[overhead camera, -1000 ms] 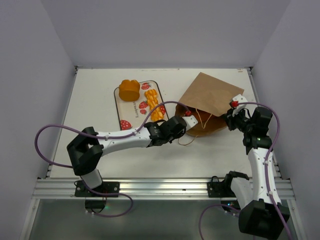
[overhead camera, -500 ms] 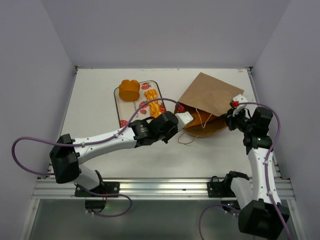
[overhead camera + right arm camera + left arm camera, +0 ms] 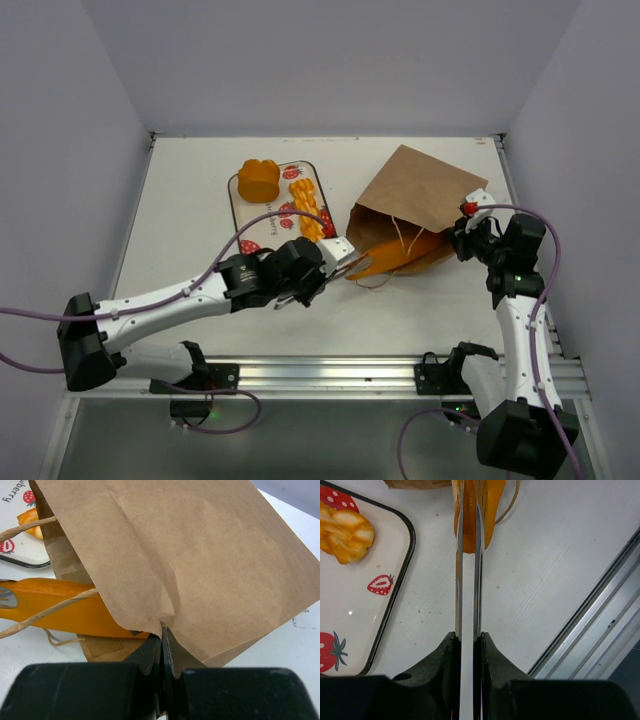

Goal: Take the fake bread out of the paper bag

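The brown paper bag (image 3: 420, 190) lies on its side, its mouth toward the left. My right gripper (image 3: 462, 232) is shut on the bag's lower edge (image 3: 165, 622). My left gripper (image 3: 468, 636) is shut on silver metal tongs (image 3: 468, 580), and the tong tips clamp a long orange baguette (image 3: 400, 255) of fake bread. The baguette sticks partly out of the bag's mouth (image 3: 65, 610); its far end is hidden inside. A round bun (image 3: 258, 180) and a braided loaf (image 3: 308, 210) rest on the strawberry tray (image 3: 240, 222).
The bag's twisted paper handles (image 3: 45, 612) trail over the baguette and onto the table. The tray's dark rim (image 3: 395, 595) runs just left of the tongs. An aluminium rail (image 3: 600, 615) borders the table's near edge.
My left arm has drawn back to the left and toward the near edge with the tongs, and the baguette has slid further out of the bag. The right arm has not moved.
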Controlling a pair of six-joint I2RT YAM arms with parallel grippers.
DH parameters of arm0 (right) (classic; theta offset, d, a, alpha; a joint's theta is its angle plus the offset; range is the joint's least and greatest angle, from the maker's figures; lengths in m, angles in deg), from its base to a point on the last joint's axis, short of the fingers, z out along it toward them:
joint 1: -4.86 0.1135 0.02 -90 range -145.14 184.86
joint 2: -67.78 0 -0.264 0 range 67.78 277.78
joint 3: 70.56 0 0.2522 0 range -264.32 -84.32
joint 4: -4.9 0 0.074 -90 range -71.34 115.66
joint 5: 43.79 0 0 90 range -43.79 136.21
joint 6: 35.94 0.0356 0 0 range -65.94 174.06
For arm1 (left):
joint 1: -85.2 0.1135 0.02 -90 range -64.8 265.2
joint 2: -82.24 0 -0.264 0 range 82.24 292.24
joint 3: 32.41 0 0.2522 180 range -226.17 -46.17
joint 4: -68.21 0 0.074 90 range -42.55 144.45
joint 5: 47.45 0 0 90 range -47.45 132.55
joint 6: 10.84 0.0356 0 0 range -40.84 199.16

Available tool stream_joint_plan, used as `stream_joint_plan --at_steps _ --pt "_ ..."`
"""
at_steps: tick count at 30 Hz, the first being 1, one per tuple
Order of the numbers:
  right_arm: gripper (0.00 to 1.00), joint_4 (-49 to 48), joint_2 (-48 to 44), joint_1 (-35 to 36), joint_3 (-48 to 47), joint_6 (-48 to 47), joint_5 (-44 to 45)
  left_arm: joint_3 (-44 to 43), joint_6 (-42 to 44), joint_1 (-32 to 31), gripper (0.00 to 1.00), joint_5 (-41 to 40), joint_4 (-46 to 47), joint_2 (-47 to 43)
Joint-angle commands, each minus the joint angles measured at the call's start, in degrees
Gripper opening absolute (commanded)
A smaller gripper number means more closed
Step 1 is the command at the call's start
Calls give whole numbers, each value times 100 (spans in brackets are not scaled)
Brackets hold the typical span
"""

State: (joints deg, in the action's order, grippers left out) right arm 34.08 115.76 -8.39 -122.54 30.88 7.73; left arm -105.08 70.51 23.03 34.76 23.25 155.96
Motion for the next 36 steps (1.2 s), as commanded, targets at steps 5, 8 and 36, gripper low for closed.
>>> stream_joint_plan --at_steps 5,8,36 --pt "0 -92 -35 -63 -37 -2 -19 240 -559 -32 0 348 -306 -1252" --pt "0 -92 -26 -63 -37 6 -19 424 -769 -32 0 410 -544 -1674" --pt "0 -522 132 -72 -46 806 1044 12 -1816 -32 0 683 -3260 -3600"
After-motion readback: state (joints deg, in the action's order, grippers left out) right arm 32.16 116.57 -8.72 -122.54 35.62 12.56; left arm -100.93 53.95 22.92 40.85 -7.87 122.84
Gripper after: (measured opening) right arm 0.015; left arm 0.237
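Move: The strawberry tray, where the bread goes, lies with its middle about 20 cm ahead of the left hand, 5 cm to its left and 14 cm below. The long bread held in the tongs has its middle some 11 cm ahead, 20 cm right and 12 cm below, and the bag mouth is about 15 cm ahead, 21 cm right and 9 cm down. From the right hand, the tray lies about 43 cm left, 9 cm ahead and 19 cm below. Its fingers still gripping the tongs and the tongs still pinching the bread's near end, the left hand draws the bread lengthwise out of the bag mouth, going about 13 cm left and 10 cm back, with an early rise of some 3 to 4 cm, while the wrist turns roughly 15 degrees. The right hand keeps its pinch on the bag's rim, holding the mouth open against the pull, and only at the end shifts a centimetre or so right and slightly forward, turning about 5 degrees clockwise. ##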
